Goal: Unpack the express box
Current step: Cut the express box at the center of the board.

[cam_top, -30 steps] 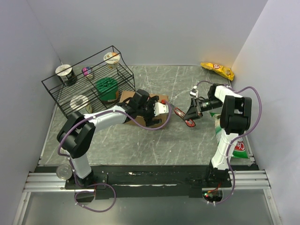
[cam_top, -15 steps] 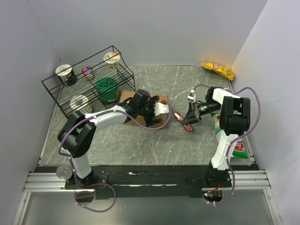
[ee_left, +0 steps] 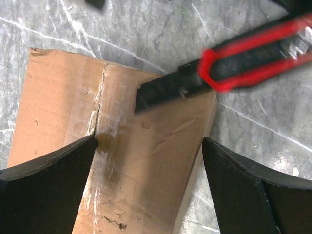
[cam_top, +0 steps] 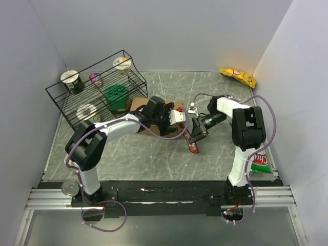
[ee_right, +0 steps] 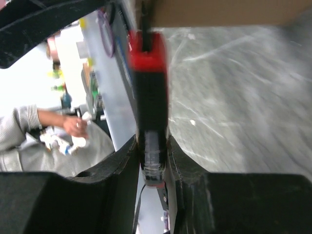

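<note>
The express box (cam_top: 137,105) is a brown carton lying mid-table, mostly under my left arm. In the left wrist view its top (ee_left: 146,161) shows a taped seam (ee_left: 100,102). My left gripper (ee_left: 149,141) stands open astride the box's right half, one finger on the box top and the other off its right edge; from above it (cam_top: 166,120) sits over the box's right end. My right gripper (ee_right: 152,141) is shut on a red and black utility knife (ee_right: 148,97). The knife's black tip (ee_left: 161,92) lies over the box top near its far edge; the knife (cam_top: 192,142) sits just right of the box.
A black wire rack (cam_top: 97,89) at the back left holds cups and a green tub (cam_top: 117,96). A yellow snack bag (cam_top: 238,77) lies at the back right, a green bag (cam_top: 261,163) by the right arm's base, and a can (cam_top: 69,187) at the near left.
My right arm has swung left, carrying the knife from mid-table up to the box's right end. The left arm and box have barely moved.
</note>
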`<state>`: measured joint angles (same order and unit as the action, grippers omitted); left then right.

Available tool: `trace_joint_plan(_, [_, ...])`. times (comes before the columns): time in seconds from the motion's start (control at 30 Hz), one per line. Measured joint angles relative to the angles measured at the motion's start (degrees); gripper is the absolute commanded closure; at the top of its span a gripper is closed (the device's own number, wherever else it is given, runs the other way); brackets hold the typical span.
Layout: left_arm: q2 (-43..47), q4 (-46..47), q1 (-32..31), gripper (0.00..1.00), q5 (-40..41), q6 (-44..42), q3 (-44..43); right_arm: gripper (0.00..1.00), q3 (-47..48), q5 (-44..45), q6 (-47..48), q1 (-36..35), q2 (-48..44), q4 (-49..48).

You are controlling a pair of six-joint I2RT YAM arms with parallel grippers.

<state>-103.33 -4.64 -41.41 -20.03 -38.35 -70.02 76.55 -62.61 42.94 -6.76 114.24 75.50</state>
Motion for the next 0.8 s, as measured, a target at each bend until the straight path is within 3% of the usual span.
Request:
trace_joint_plan(0.5, [0.0,0.98,0.31,0.03,-0.07,2.4,0.0,1.0,-1.55,-3.93,-1.68,-2.08,0.44,0.37])
trace_joint_plan(0.8, [0.0,3.91,0.92,0.04,-0.33,9.88,0.0,1.0,-9.03,-4.74,-23.19,-8.24,-6.97,-13.42])
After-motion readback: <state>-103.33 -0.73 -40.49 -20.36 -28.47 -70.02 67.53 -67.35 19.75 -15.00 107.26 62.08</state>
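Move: The right hand already holds the red knife with its blade pointing forward, just off the express box's near right corner. The box's middle lies about 14 cm to its left, 7 cm ahead and some 5 cm below. From the box's middle, the green tub is about 17 cm farther left and 9 cm farther out. From the left hand, the box's middle is roughly 6 cm left, 3 cm ahead and 5 cm down. Left and back, after a brief near-standstill, the right hand carries the knife about 6 cm to the near side of the box's right end, rising a little and rolling some 10 degrees so the blade side dips. Its fingers keep their hold. The left hand stays wide open at the box top, turning slightly about its fingers and lifting about a centimetre. ##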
